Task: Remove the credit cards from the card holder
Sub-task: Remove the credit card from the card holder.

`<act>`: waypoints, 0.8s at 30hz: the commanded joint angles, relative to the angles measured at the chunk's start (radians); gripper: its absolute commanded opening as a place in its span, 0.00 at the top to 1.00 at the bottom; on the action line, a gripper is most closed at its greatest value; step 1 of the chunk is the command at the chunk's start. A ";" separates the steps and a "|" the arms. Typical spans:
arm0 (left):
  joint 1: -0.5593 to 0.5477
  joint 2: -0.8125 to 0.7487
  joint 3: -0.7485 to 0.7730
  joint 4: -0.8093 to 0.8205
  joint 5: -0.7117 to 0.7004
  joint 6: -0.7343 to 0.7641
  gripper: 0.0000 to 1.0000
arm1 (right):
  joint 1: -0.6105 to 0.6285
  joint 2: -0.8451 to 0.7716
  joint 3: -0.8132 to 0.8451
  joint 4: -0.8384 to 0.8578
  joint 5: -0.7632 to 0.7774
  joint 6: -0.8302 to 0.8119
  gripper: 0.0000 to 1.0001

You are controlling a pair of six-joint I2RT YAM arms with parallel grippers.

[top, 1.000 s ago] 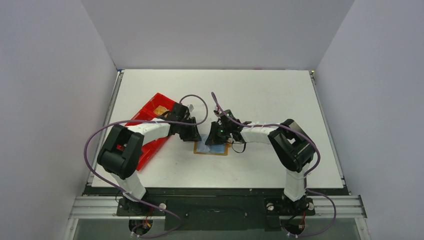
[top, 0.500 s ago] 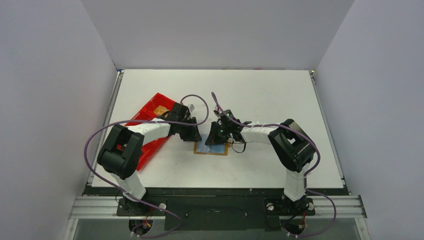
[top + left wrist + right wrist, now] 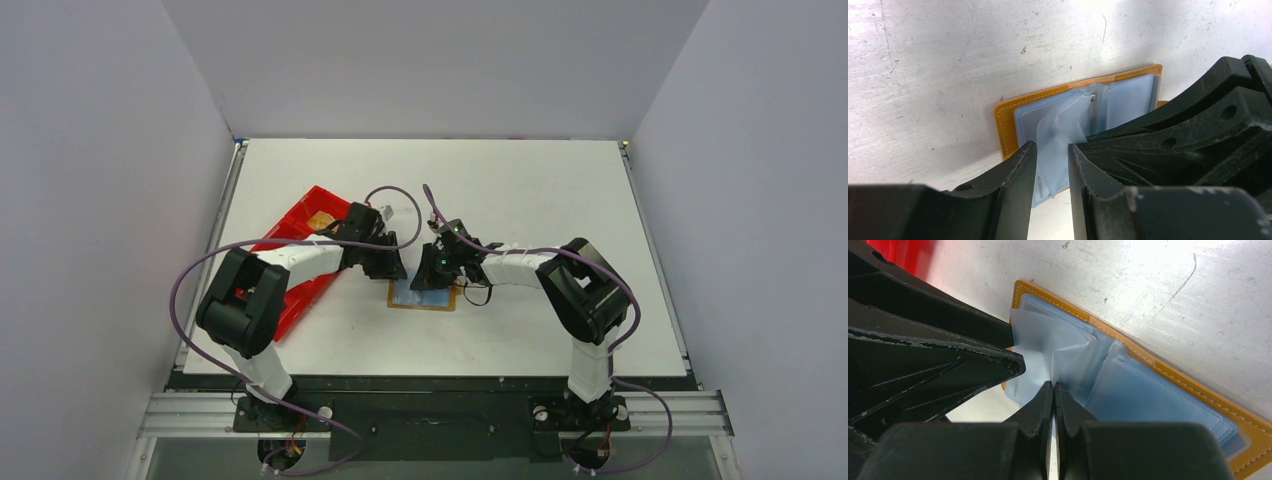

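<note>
The tan card holder [image 3: 425, 298] lies open on the table between both arms, with its orange rim [image 3: 1004, 125] and clear pockets showing. My left gripper [image 3: 1052, 148] stands partly closed, and a loose clear sleeve shows in the gap. The sleeve's corner [image 3: 1042, 187] sticks out past the holder's near edge. My right gripper [image 3: 1054, 385] is shut on a clear sleeve [image 3: 1073, 365] near the holder's spine [image 3: 1198, 390]. From above, the left gripper [image 3: 393, 271] and the right gripper [image 3: 426, 281] nearly meet over the holder.
A long red tray [image 3: 300, 225] lies left of the holder, under the left forearm, with something tan in its far end. Its red corner [image 3: 903, 255] shows in the right wrist view. The right gripper's black fingers [image 3: 1173, 135] crowd the left wrist view.
The left wrist has shifted slightly away and up, and its cable loop moved with it. The right arm and the holder have stayed put.
</note>
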 commanded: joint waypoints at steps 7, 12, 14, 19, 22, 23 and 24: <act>-0.007 0.029 0.046 0.034 -0.012 0.013 0.74 | -0.001 0.030 -0.036 -0.078 0.068 -0.034 1.00; -0.009 0.024 0.046 0.037 -0.009 0.013 0.99 | 0.000 0.007 -0.027 -0.105 0.086 -0.047 1.00; -0.011 0.017 0.047 0.036 -0.007 0.010 1.00 | 0.000 -0.006 -0.019 -0.118 0.097 -0.054 0.91; -0.012 -0.012 0.055 -0.002 -0.036 -0.012 1.00 | -0.001 -0.061 0.018 -0.165 0.118 -0.069 0.56; -0.011 -0.030 0.059 -0.034 -0.046 -0.037 1.00 | -0.001 -0.129 0.038 -0.210 0.136 -0.079 0.51; -0.010 -0.039 0.060 -0.039 -0.047 -0.043 1.00 | -0.001 -0.143 0.046 -0.222 0.153 -0.083 0.50; -0.011 -0.044 0.060 -0.048 -0.047 -0.053 1.00 | -0.001 -0.168 0.050 -0.248 0.164 -0.088 0.49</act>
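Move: The clear sleeve on the open card holder's left page stands bent up, already pinched in the shut right fingers. Its middle lies some 2 cm left and 1 cm ahead of the right hand; from the part-open left fingers it is only about 1 cm right and 1 cm below, level fore and aft. From the left hand, the card holder's middle is about 4 cm right, level fore and aft, 2 cm below; the red tray's is about 21 cm left, 4 cm ahead, 2 cm below. The card holder's clear sleeve passes from the right grip to the left: the left hand sinks about half a centimetre and shuts its fingers on the sleeve near the page's outer edge, then stays. Only after that does the right hand let go, opening to about half and backing off some 1.5 cm up and as much to the right, away from the left fingers. ##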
